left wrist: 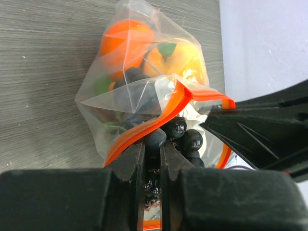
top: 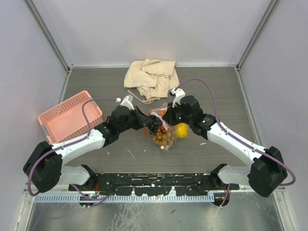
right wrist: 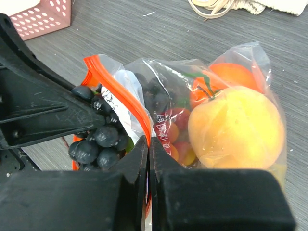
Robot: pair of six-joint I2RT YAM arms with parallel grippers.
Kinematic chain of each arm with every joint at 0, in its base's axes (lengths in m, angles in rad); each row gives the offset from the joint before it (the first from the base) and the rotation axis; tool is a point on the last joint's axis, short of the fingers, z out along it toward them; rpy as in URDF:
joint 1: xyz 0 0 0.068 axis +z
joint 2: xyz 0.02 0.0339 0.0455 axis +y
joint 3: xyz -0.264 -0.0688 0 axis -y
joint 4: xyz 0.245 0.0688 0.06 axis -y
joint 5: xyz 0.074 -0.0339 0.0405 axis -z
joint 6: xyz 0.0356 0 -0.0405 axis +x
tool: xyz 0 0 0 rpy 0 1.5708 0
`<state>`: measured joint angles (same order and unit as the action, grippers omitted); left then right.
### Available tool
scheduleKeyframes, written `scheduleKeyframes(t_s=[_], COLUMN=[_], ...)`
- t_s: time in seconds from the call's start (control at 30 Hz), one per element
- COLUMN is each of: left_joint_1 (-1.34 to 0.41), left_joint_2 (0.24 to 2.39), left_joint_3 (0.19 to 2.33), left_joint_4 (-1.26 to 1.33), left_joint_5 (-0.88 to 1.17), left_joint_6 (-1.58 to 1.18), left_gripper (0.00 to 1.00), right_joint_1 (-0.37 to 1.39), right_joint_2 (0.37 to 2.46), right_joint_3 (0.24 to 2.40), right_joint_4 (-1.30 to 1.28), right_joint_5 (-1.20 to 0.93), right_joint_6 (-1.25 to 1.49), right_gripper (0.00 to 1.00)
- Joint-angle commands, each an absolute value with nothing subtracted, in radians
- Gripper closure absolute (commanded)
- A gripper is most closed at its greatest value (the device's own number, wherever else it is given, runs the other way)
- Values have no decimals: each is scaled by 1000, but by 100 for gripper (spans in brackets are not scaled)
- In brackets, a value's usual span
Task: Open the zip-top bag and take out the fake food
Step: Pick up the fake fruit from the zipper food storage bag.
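The zip-top bag [top: 166, 134] lies mid-table between both arms, its mouth with the orange-red zip strip [right wrist: 120, 91] standing open. My right gripper [right wrist: 149, 142] is shut on the bag's zip edge at its right lip. My left gripper [left wrist: 153, 142] reaches into the mouth from the left and is shut on the dark purple grapes [left wrist: 180, 130], which sit half out of the opening [right wrist: 96, 139]. Inside the clear plastic [left wrist: 94, 96] I see an orange fruit [left wrist: 126, 38], a yellow fruit [right wrist: 236, 130] and small tan and red berries [right wrist: 175, 130].
A pink mesh basket [top: 70, 118] stands at the left, close to my left forearm. A crumpled beige cloth [top: 151, 79] lies just behind the bag. Grey walls close in the table at the back and both sides.
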<state>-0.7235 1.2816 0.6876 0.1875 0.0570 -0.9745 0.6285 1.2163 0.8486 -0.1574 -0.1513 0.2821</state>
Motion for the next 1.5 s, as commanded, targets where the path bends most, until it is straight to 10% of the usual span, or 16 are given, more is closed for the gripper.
scheduleKeyframes(t_s=[0.0, 0.97, 1.3, 1.47], left_joint_1=[-712, -561, -565, -566], left_joint_2=[1230, 1364, 1343, 1308], left_joint_3=[698, 688, 705, 695], left_joint_4=[238, 349, 222, 171], left_joint_5=[140, 505, 460, 434], left_joint_6=[-934, -990, -923, -895], left_gripper=[100, 96, 45, 41], right_joint_1=[620, 621, 620, 621], right_joint_2=[1185, 1218, 1228, 1229], right_joint_3=[847, 841, 836, 836], right_joint_4=[-104, -73, -66, -62], right_joint_5=[-108, -119, -129, -136], right_joint_6=[275, 316, 320, 325], right_gripper=[92, 91, 91, 91])
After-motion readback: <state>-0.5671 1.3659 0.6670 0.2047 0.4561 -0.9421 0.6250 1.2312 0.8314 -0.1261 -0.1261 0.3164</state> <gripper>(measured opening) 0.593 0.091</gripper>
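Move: Already pinched in the left fingers, the black grapes hang at the bag's orange-rimmed mouth, their middle about 3 cm below that hand, 2 cm to its right and 1 cm back. The yellow fruit in the bag lies some 15 cm right, 2 cm back and 6 cm lower; the small brown balls roughly 9 cm right, 7 cm back and 7 cm down. From the right hand, which holds the rim, the grapes are about 6 cm left, 3 cm back and 4 cm below. Swinging some 10 degrees clockwise, the left hand eases back a little over 1 cm with the pinched grapes, rises slightly, then dips about 3 cm at the bag's mouth while its fingers tip farther down. There they open wide around the bunch and let go. The right hand stays nearly in place and keeps its pinch on the rim. ##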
